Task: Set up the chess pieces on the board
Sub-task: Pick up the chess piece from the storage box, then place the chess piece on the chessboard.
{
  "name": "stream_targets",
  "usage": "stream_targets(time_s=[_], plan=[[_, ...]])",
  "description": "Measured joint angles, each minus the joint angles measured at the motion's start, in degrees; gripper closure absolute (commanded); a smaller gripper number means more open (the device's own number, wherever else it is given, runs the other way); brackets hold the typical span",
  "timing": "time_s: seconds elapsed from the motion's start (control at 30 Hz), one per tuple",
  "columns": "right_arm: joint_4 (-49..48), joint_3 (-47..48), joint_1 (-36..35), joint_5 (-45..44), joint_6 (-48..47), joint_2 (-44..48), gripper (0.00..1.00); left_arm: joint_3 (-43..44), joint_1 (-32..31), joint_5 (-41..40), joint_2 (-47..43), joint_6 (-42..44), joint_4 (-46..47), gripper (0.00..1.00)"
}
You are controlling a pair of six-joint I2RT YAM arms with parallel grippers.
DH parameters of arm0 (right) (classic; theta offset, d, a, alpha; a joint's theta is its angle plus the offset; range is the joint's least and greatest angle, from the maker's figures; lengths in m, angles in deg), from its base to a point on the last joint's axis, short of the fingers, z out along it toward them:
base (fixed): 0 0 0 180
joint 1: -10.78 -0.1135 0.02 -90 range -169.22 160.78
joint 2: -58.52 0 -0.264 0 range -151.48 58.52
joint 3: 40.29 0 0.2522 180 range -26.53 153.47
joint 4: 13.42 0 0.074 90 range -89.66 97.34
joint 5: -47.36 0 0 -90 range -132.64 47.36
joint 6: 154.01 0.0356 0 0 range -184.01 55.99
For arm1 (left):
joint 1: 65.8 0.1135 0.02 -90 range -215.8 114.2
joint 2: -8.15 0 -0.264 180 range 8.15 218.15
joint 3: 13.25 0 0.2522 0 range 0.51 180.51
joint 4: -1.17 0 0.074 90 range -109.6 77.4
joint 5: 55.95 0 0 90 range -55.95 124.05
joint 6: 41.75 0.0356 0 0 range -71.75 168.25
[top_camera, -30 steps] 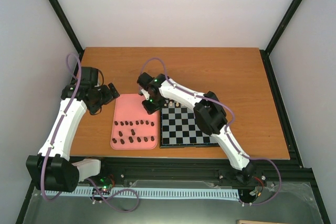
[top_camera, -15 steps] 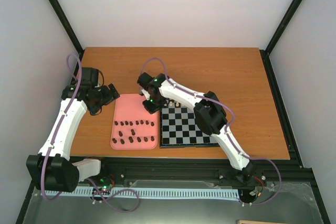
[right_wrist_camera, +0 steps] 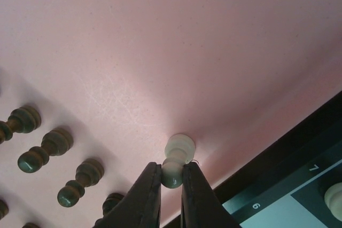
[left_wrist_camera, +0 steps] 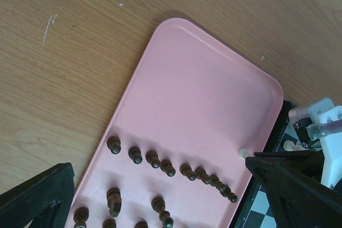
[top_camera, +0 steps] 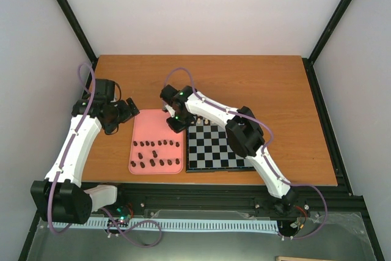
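Observation:
A cream pawn (right_wrist_camera: 179, 149) stands on the pink tray (right_wrist_camera: 160, 52) close to its right edge, and my right gripper (right_wrist_camera: 171, 172) is shut on the pawn's head. The same pawn (left_wrist_camera: 243, 152) shows small in the left wrist view. From above, the right gripper (top_camera: 176, 123) hangs over the tray's top right corner, beside the board (top_camera: 215, 151). A few cream pieces (top_camera: 205, 123) stand on the board's far row. Several dark brown pieces (top_camera: 156, 154) lie in rows on the tray. My left gripper (top_camera: 126, 112) is open and empty, left of the tray.
The pink tray (top_camera: 151, 128) lies directly left of the board, their edges almost touching. The board's black border (right_wrist_camera: 288, 148) with printed numbers runs just right of the held pawn. Dark pieces (right_wrist_camera: 51, 147) lie close on the left of the right fingers. Bare wooden table (top_camera: 256, 84) surrounds both.
The right gripper's jaws have closed onto the cream pawn's head. Neither arm has visibly moved, and the left gripper stays open.

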Motion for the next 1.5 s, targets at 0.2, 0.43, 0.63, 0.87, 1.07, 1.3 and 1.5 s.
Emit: stream_targets(time_s=[0.2, 0.43, 0.63, 0.87, 1.07, 1.3, 1.5], plan=[[-0.7, -1.0, 0.0, 0.0, 0.0, 0.7, 0.97, -0.4, 0.0, 0.0, -0.9, 0.0, 0.0, 0.0], [0.9, -0.9, 0.3, -2.0, 0.0, 4.8, 0.97, -0.6, 0.0, 0.0, -1.5, 0.0, 0.0, 0.0], [2.8, -3.1, 3.6, -4.9, 1.0, 16.5, 0.97, -0.6, 0.0, -0.1, -1.5, 0.0, 0.0, 0.0], [3.4, -19.3, 15.8, -9.5, 2.0, 31.5, 0.97, -0.6, 0.0, 0.0, -1.5, 0.0, 0.1, 0.0], [2.5, -31.0, 24.9, -10.7, 2.2, 35.1, 0.97, -0.6, 0.0, 0.0, -1.4, 0.1, 0.2, 0.0], [-0.6, -39.3, 27.8, -9.4, 2.4, 36.1, 0.97, -0.7, 0.0, 0.0, -0.3, 0.3, 0.2, 0.0], [-3.5, -42.4, 28.3, -9.1, 3.1, 35.9, 0.97, -0.8, 0.0, 0.0, -0.3, 0.3, 0.2, 0.0]])
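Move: The last white pawn stands in the tray between the right hand's fingers. Its free square, at the right end of the white pawn row, lies about 28 cm to that hand's right, 4 cm ahead and 2 cm lower. The end pawn stands some 3 cm left of that square, the corner rook 3 cm beyond it. The nearest black pawn is about 6 cm straight back from the hand. From the left hand the square lies roughly 43 cm right, 5 cm back and 17 cm down. The white pawn, already pinched by its head, is lifted out of the tray by the right hand, which rises some 14 cm and swings about 27 cm right, slightly forward, over the far part of the chessboard. The hand then eases down, drawing back a little, towards the free square, having turned about 30 degrees clockwise; the fingers keep their hold. ##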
